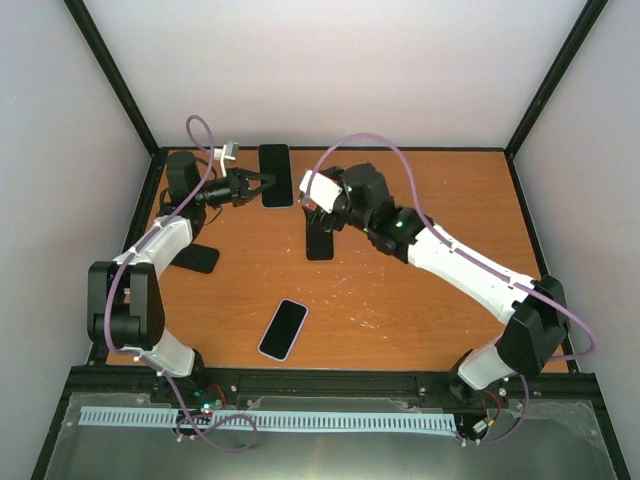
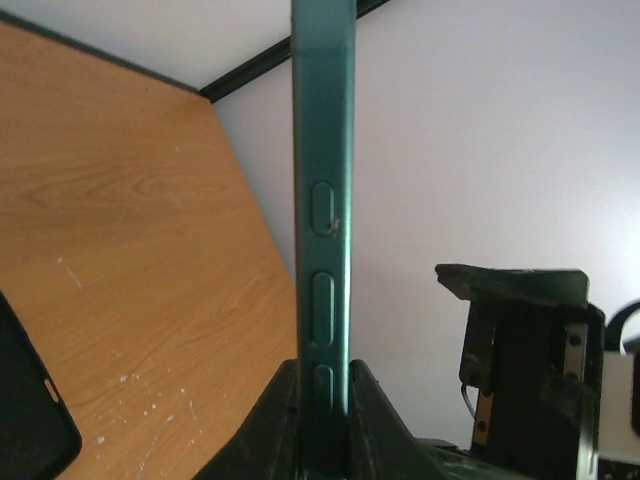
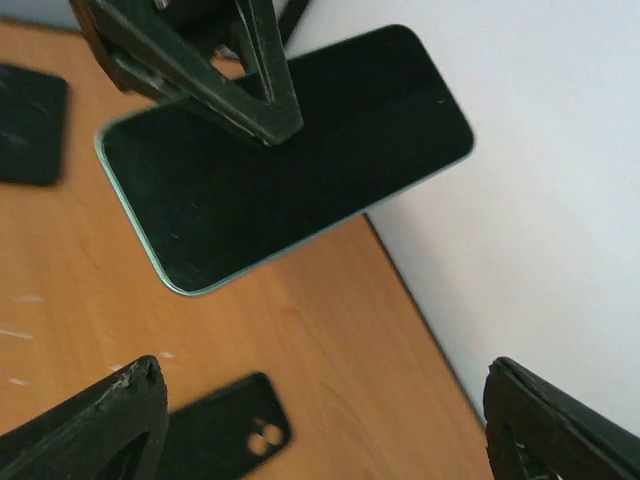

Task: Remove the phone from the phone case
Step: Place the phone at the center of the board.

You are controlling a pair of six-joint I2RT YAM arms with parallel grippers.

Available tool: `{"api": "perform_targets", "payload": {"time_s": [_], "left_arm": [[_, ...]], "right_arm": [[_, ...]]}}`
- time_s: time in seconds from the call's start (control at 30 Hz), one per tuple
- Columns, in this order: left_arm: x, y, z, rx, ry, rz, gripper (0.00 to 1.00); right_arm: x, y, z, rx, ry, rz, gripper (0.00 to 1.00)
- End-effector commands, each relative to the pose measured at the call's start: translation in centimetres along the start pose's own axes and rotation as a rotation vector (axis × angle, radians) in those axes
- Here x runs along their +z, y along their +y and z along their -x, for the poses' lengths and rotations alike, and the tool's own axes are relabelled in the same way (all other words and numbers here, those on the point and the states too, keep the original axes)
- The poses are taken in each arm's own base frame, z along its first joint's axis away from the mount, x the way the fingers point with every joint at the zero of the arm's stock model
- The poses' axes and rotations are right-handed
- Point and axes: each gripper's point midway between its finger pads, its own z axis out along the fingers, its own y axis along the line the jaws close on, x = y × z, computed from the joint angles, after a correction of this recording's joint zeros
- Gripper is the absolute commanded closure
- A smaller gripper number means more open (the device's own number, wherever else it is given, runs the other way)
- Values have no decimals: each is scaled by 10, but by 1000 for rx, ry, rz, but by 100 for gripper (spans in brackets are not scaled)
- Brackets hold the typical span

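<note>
The phone (image 1: 276,175), dark-screened with a green rim, hangs bare above the table's back edge with my left gripper (image 1: 257,184) shut on one long side. In the left wrist view the phone (image 2: 322,200) stands edge-on between the fingers (image 2: 275,430). The right wrist view shows the phone (image 3: 300,150) screen-on, with the left fingers (image 3: 215,75) clamped on it. An empty black phone case (image 1: 320,238) lies flat on the table; the same case (image 3: 220,435) shows its camera cut-out. My right gripper (image 1: 313,207) hovers open just right of the phone, above the case, with nothing held.
A second black case (image 1: 197,258) lies by the left arm and shows as a dark slab (image 3: 30,125) in the right wrist view. Another phone in a pale lilac case (image 1: 284,329) lies toward the front. White walls close the back and sides.
</note>
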Motion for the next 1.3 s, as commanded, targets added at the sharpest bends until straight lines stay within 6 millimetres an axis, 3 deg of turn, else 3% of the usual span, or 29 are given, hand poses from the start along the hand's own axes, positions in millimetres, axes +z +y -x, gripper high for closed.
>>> {"api": "perform_targets", "payload": {"time_s": [0.0,0.2,0.5,0.63,0.87,1.27], "left_arm": [[-9,-44,13,232,-66,-73,99],[-6,-69,6,309,-66,-150,99],[19,-101,-13,379,-3,-254,99],[23,-104,-17,371,3,-271,99],[26,-103,-21,359,9,-279,99],[37,-95,-24,314,30,-277,99]], "right_arm": [[-22,19,18,327,-98,322,16],[-36,-19,37,687,-235,479,19],[-27,-24,40,1063,-269,698,25],[-24,-27,37,1159,-306,760,31],[-17,-22,33,1274,-314,835,54],[-14,-20,34,1289,-320,858,70]]}}
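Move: The phone, pinched by its left edge in the left hand, has its middle about 1 cm ahead and 3 cm right of that hand, level with it. From the empty, open right hand, the phone's middle lies roughly 6 cm ahead, 9 cm left and 2 cm lower. The freed phone case lies on the board about 5 cm ahead of the right hand, 1 cm right and some 20 cm down. Still pinching the phone by its left edge, the left hand carries it right, up and back, about 5 cm each way, towards the right hand, tipping its far end up. The right hand rises some 4 cm and swings and rolls through roughly 90 degrees until its fingers point left, then narrows them around the phone's free right edge without visibly pinching it. ##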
